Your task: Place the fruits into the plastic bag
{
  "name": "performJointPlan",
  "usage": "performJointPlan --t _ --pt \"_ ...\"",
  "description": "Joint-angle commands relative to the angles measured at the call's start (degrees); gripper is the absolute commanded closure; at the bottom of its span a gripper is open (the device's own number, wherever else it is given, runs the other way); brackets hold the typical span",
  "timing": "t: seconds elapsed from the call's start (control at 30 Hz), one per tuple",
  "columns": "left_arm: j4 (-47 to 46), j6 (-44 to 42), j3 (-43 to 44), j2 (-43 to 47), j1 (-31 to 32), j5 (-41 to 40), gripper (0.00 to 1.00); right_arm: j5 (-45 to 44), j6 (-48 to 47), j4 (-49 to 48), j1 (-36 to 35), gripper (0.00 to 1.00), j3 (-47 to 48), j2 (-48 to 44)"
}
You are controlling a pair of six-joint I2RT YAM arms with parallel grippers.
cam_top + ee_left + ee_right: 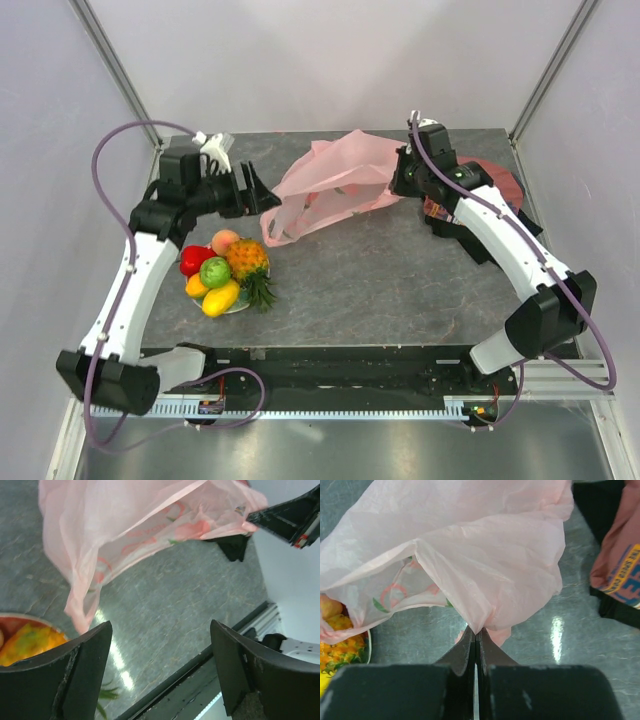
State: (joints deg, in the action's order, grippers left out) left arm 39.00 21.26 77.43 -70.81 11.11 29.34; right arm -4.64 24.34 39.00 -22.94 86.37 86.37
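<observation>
The fruits lie heaped on a plate at the left: a pineapple [248,262], a red piece [195,259], a green round one [215,272], a peach [225,240] and a yellow mango [220,298]. The pale-pink plastic bag [330,185] lies crumpled at the table's back middle. My right gripper [402,180] is shut on the plastic bag's [485,555] right edge, the film pinched at its tips [476,630]. My left gripper [256,190] stands open and empty just left of the bag [125,525], its fingers [161,630] spread wide above bare table.
The fruits rest on a pale-rimmed plate [238,308] near the left arm. A dark-red printed item [505,185] lies at the back right, behind the right arm, and also shows in the right wrist view [620,565]. The table's front rail [340,365] runs along the near edge.
</observation>
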Motion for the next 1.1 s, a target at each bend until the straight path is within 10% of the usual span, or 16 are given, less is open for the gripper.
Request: performJointPlan --t 0.0,0.5,1.07 --pt "-2.0 1.6 -9.3 7.4 0.3 -9.8 0.14 -1.5 5.3 -1.6 -2.2 1.0 2.8 1.3" --pt "-4.5 4.1 -20.3 13.8 0.3 -19.2 0.11 -1.2 10.6 2.0 -2.4 1.0 9.0 -0.2" --pt "-19.7 9.7 -27.3 10.9 0.3 -9.7 0.12 0.1 13.5 3.9 -2.5 1.0 13.7 -0.8"
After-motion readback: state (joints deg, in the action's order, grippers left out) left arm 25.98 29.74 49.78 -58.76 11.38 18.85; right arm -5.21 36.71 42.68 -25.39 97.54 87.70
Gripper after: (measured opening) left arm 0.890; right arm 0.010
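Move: Ahead of the open left hand, the pink bag's drooping left corner hangs about 8 cm forward, 2 cm left and some 16 cm lower. The pineapple lies roughly 5 cm forward, 9 cm left and 25 cm below that hand, with the peach 9 cm forward and 14 cm left at similar depth. From the right hand, shut on the bag's other side, that corner is level fore-and-aft, about 21 cm left and 12 cm lower. Dropping about 10 cm towards the bag's hanging corner, the open left hand first draws back and left a few centimetres, then eases partly back right, ending turned some 15 degrees counter-clockwise; its fingers stay wide. The right hand keeps its pinch on the bag, shifts about 3 cm left with a slight dip, then lifts it to 6 cm above the start, rolling its left side up. ##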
